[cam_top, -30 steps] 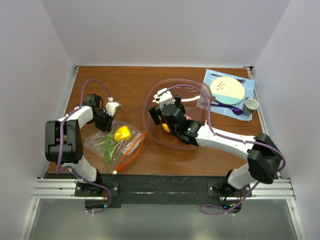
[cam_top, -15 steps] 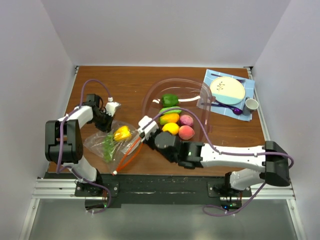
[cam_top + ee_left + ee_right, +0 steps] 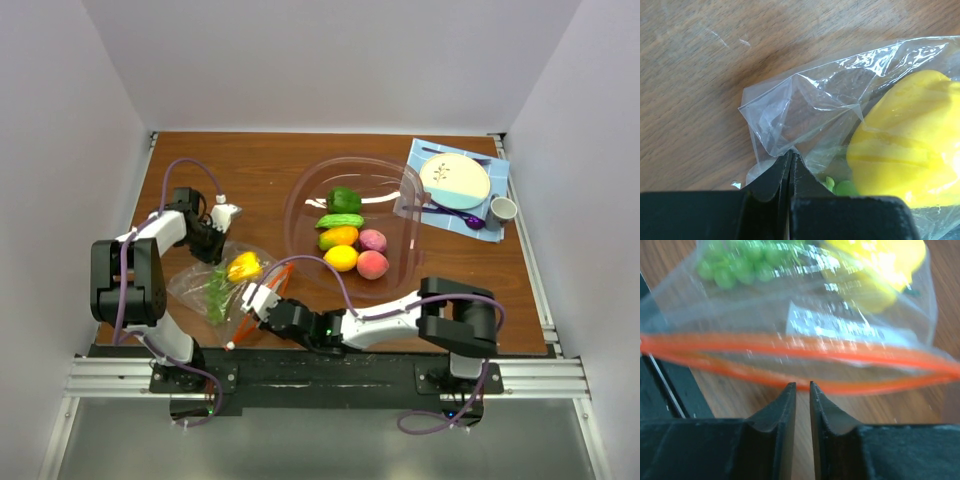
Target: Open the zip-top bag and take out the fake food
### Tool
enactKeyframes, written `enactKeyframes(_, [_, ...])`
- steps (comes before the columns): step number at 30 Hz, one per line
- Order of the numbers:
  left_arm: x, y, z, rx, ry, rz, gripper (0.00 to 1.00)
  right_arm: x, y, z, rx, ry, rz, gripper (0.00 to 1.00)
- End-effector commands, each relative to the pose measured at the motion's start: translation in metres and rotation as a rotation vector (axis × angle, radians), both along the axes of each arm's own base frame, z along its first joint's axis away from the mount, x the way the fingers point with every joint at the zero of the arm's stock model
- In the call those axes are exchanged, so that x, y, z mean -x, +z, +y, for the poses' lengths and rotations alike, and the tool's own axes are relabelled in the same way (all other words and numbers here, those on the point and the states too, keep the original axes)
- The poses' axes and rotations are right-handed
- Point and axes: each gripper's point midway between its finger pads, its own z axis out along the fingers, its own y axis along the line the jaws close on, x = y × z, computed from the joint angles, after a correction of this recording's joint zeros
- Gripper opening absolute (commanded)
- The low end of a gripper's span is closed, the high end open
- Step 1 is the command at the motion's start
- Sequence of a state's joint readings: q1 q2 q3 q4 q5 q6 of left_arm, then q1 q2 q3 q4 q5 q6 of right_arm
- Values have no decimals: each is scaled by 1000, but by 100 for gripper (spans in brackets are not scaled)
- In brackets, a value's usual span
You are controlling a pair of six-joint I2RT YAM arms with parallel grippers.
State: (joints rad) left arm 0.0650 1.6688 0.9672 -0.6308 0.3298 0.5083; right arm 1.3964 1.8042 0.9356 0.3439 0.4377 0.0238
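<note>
The zip-top bag [image 3: 225,285] lies at the front left, its orange-red zip strip [image 3: 264,298] gaping toward the right. Inside it are a yellow pepper [image 3: 244,266] and green grapes [image 3: 216,292]. My left gripper [image 3: 213,243] is shut on the bag's far corner [image 3: 785,107], its tips [image 3: 790,154] pinching the clear film beside the pepper [image 3: 905,145]. My right gripper [image 3: 252,296] is low at the bag's mouth. Its jaws [image 3: 802,385] stand a narrow slit apart with bare wood between them, the tips touching the lower zip strip [image 3: 740,371]. More fake food lies in the bowl.
A large clear pinkish bowl [image 3: 295,215] right of the bag holds a green pepper [image 3: 343,199], cucumber [image 3: 340,221], mango [image 3: 339,237], lemon [image 3: 341,257] and peach [image 3: 373,264]. A blue mat with a plate [image 3: 455,178] and cup [image 3: 502,210] sits far right.
My right arm left the bowl and swung down and left along the near edge to the bag's mouth, its jaws narrowing from wide open. The left arm held still.
</note>
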Motion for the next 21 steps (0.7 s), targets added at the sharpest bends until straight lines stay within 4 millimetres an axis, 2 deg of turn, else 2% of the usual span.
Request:
enactKeyframes(1, [13,-2,-2,-8,-14,54,0,-24,46,37,-206,-37,-25,25])
enactKeyframes(4, [14,1,-11,-9,-41,47,0,-41,43,38,-229,-65,-11,33])
enactKeyframes(5, [14,3,-16,-7,-53,40,0,-48,43,38,-233,-79,-9,41])
enactKeyframes(6, [14,4,-16,-7,-52,39,0,-51,42,39,-232,-81,-8,45])
enactKeyframes(7, [15,5,-27,-7,-87,35,0,-56,39,40,-231,-89,-7,48])
enactKeyframes(9, [15,8,-33,-8,-103,28,0,-62,35,40,-224,-96,-5,60])
enactKeyframes(10, [16,8,-39,-6,-123,28,0,-67,31,43,-216,-105,-4,67])
enactKeyframes(11, [18,9,-42,-4,-133,29,0,-70,27,43,-205,-115,-9,87])
enactKeyframes(12, [18,9,-45,-3,-141,29,0,-75,25,42,-195,-137,-22,98])
enactKeyframes(14, [23,8,-54,3,-173,36,0,-80,14,44,-166,-149,-40,99])
enactKeyframes(16, [28,7,-60,4,-205,48,0,-86,14,45,-162,-173,-64,99])
enactKeyframes(17, [32,5,-61,2,-220,54,0,-89,7,44,-137,-182,-71,99])
enactKeyframes(21, [48,-1,-66,5,-281,89,0,-97,5,43,-105,-205,-114,99])
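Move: The yellow pepper in the bag lies some 10 cm ahead and 4 cm left of the right gripper, about 3 cm lower. The bag's orange zip lip is just 1 cm ahead of that gripper, and the grapes lie 4 cm ahead and 10 cm left. From the left gripper the pepper is about 7 cm to the right, level with it fore and aft, the grapes some 6 cm back. Slide the right gripper forward about 8 cm and a little left, rising slightly and then dipping, opening from nearly shut to wide as the fingers go in under the upper orange lip towards the yellow pepper. Meanwhile bring the shut left fingers, still low on the bag's closed end, about 5 cm right and slightly back, turning some 10 degrees clockwise, to push plastic and pepper towards the right hand. ##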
